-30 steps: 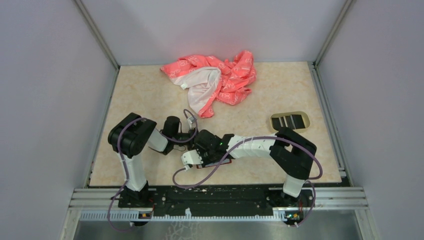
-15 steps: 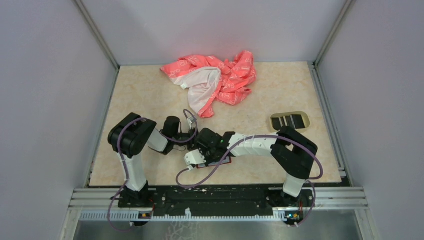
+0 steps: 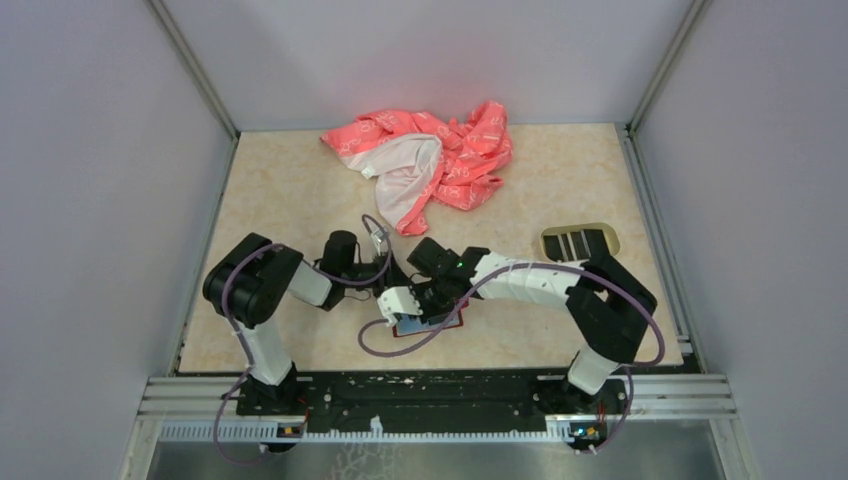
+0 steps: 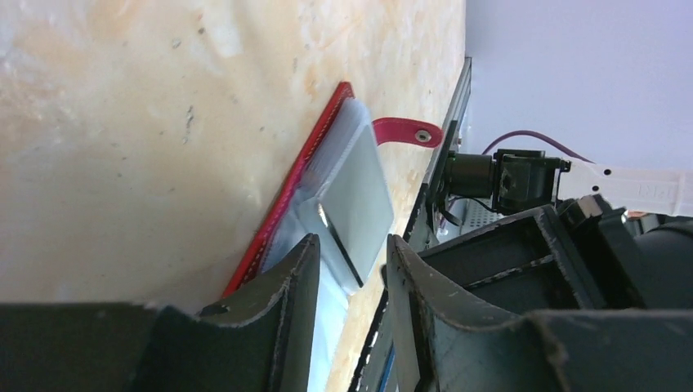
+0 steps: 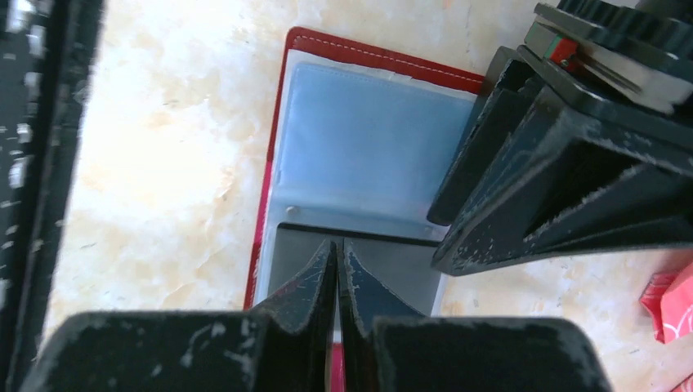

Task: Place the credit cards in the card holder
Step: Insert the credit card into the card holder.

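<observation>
The card holder (image 5: 368, 139) lies open near the table's front edge (image 3: 432, 322), its dark red rim around grey-blue pockets. A dark grey credit card (image 5: 413, 273) sits partly in the nearer pocket; the left wrist view shows it tilted up (image 4: 359, 192). My right gripper (image 5: 337, 249) is shut, its tips raised above that card, with nothing visible between them. My left gripper (image 4: 351, 261) is open and straddles the holder's side edge (image 4: 286, 196), one finger on its inner face. More black credit cards (image 3: 578, 243) lie in the beige tray.
The oval beige tray (image 3: 612, 243) stands at the right. A pink-and-white cloth (image 3: 430, 165) is bunched at the back. Both arms (image 3: 520, 280) cross low over the front middle, a purple cable looping beside the holder. Grey walls enclose the table.
My right gripper has shifted right and a little away from the front edge, uncovering the holder's blue inside. The left arm's elbow has swung slightly left, and its jaws have widened a touch.
</observation>
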`<action>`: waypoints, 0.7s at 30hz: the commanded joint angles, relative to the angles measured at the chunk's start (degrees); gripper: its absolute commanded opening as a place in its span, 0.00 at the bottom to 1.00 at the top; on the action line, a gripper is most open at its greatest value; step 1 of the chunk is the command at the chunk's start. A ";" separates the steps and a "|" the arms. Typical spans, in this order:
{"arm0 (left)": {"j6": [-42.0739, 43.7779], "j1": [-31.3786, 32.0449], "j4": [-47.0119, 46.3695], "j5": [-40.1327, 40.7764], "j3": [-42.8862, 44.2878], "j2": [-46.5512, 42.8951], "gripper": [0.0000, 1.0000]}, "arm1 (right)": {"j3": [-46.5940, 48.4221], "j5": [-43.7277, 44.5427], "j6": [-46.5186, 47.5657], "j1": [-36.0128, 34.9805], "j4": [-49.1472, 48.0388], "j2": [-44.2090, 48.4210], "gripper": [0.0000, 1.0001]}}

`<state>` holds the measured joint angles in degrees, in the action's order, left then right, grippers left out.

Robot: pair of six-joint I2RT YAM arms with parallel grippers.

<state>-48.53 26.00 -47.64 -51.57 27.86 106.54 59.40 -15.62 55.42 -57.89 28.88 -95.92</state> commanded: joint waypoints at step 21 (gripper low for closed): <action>19.65 -0.02 15.59 22.46 -14.04 -64.24 0.95 | 1.21 -31.51 -19.13 44.99 -4.65 34.89 0.65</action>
<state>-32.40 26.00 -33.30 -35.09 18.72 50.39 60.60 -48.66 43.72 -14.98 27.05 -64.58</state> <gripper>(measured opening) 0.784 0.497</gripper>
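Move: The inserted credit card lies right under the right hand, about 1 cm farther out, 1 cm to its right and 3 cm below. The open card holder's middle is level with that hand and some 1 cm to its left; the card box stands roughly 15 cm ahead and 31 cm to the right. From the left hand, the card is about 5 cm back and 5 cm right, the holder's middle 5 cm back and 3 cm right. Take both empty hands away from the card holder. Lift the right gripper about 22 cm while swinging it right and forward on the card box's side, levelling its fingers from steeply down and spreading them from shut to half open. Raise the left gripper some 18 cm, drawing it a little left late in the climb, roll it about 45 degrees and open it wider. ##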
